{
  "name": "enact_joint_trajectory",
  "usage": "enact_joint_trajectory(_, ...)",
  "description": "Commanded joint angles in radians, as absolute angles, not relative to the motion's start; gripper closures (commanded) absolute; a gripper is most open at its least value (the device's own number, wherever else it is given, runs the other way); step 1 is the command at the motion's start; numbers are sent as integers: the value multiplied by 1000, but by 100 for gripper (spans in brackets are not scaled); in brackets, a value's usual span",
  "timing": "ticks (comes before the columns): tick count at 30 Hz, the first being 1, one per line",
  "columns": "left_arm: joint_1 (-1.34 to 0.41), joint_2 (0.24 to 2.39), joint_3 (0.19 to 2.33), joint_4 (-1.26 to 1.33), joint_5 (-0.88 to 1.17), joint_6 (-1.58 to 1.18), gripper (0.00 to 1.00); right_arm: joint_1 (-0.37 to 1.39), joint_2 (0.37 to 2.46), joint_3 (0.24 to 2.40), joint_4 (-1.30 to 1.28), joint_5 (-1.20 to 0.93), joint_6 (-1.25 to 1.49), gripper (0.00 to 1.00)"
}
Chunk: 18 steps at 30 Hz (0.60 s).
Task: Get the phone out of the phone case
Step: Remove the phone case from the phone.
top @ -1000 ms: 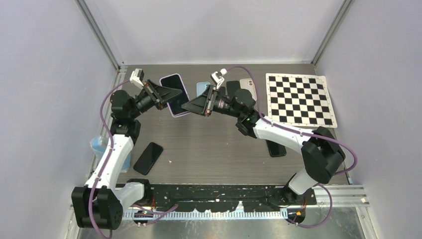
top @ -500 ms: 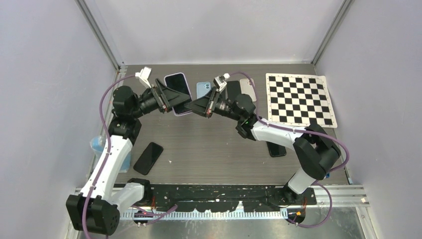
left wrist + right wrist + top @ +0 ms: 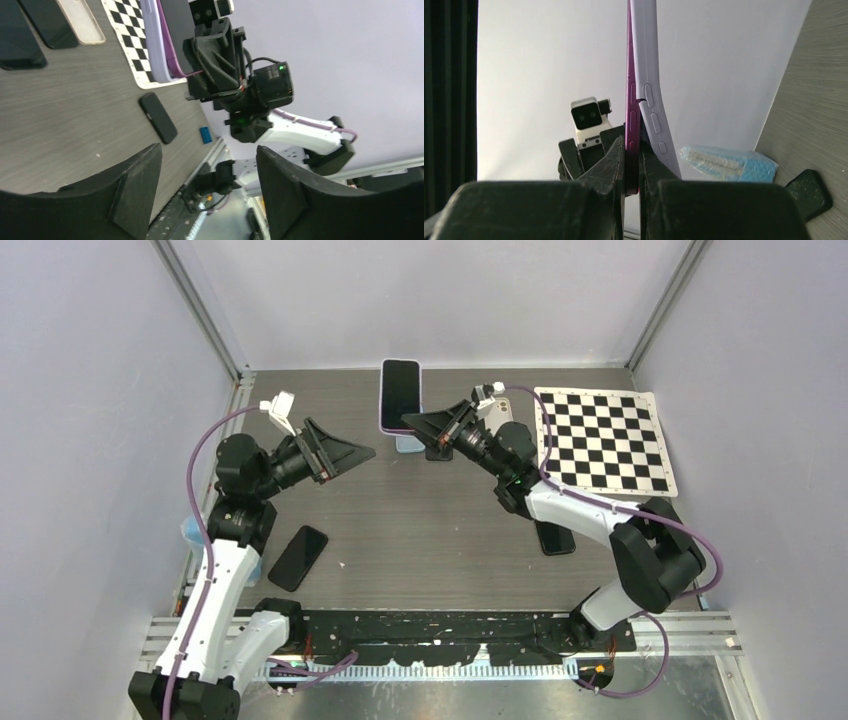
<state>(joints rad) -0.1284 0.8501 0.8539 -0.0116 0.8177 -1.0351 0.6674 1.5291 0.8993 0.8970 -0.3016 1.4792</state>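
The phone [image 3: 400,390], dark screen up, is held above the back of the table by my right gripper [image 3: 409,425], which grips its near end. In the right wrist view the fingers are shut on the phone's purple edge [image 3: 630,115], and the lavender phone case [image 3: 650,105] bows away from that edge beside the right finger. My left gripper [image 3: 362,453] hangs open and empty to the left of the phone, apart from it. Its wrist view shows wide, bare jaws [image 3: 207,185], with the right arm holding the cased phone [image 3: 175,40] beyond them.
One black phone lies on the table near each arm. A checkerboard sheet [image 3: 603,438] lies at the back right. More phones and cases [image 3: 497,412] lie behind the right gripper. A blue packet [image 3: 195,530] sits at the left edge.
My left gripper let go of the phone, opened and moved toward the front. My right gripper shut on the phone and carried it right and toward the back.
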Motion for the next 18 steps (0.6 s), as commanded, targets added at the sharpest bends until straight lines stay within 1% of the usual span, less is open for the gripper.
enact_joint_trajectory(1, -123, 850, 833, 45, 831, -977, 37, 667, 1437, 962, 849, -253, 1522, 99)
enact_joint_trajectory(4, -122, 853, 835, 50, 831, -969, 41, 667, 1408, 961, 776, -239, 1526, 99)
enact_joint_trajectory(7, -122, 858, 828, 83, 830, -977, 39, 669, 1387, 961, 754, -245, 1537, 99)
enact_joint_trajectory(9, -122, 867, 824, 90, 825, -967, 40, 669, 1380, 958, 743, -246, 1555, 99)
enact_joint_trajectory(12, -122, 883, 822, 96, 816, -944, 50, 671, 1373, 962, 724, -266, 1580, 99)
enact_joint_trajectory(14, -123, 897, 824, 119, 834, -934, 53, 678, 1365, 966, 718, -277, 1582, 99)
enact_joint_trajectory(16, -124, 905, 824, 141, 859, -933, 53, 689, 1360, 967, 707, -278, 1578, 99)
enact_joint_trajectory(18, -132, 900, 818, 156, 859, -929, 50, 700, 1359, 968, 699, -278, 1581, 99)
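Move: The left hand is empty. The lilac phone case, still hanging half off the held phone, has its middle about 10 cm ahead of that hand, 7 cm to its right and at about its height, while the right fingertips are some 5 cm ahead and 8 cm right. From the right hand, which pinches the near end, the case middle is about 5 cm ahead, 1 cm left and 2 cm up; the blue case lies on the table some 13 cm ahead, 1 cm left and 26 cm below. The right hand keeps its pinch on the phone's near end and tips it about 10 degrees, far end down, sinking about 1 cm as it first edges forward and slightly left, then draws back about 1.5 cm. The empty left hand eases about 1.5 cm forward and as far down, towards the near end of the lilac case, its fingers narrowing from wide to about half open without touching it. ##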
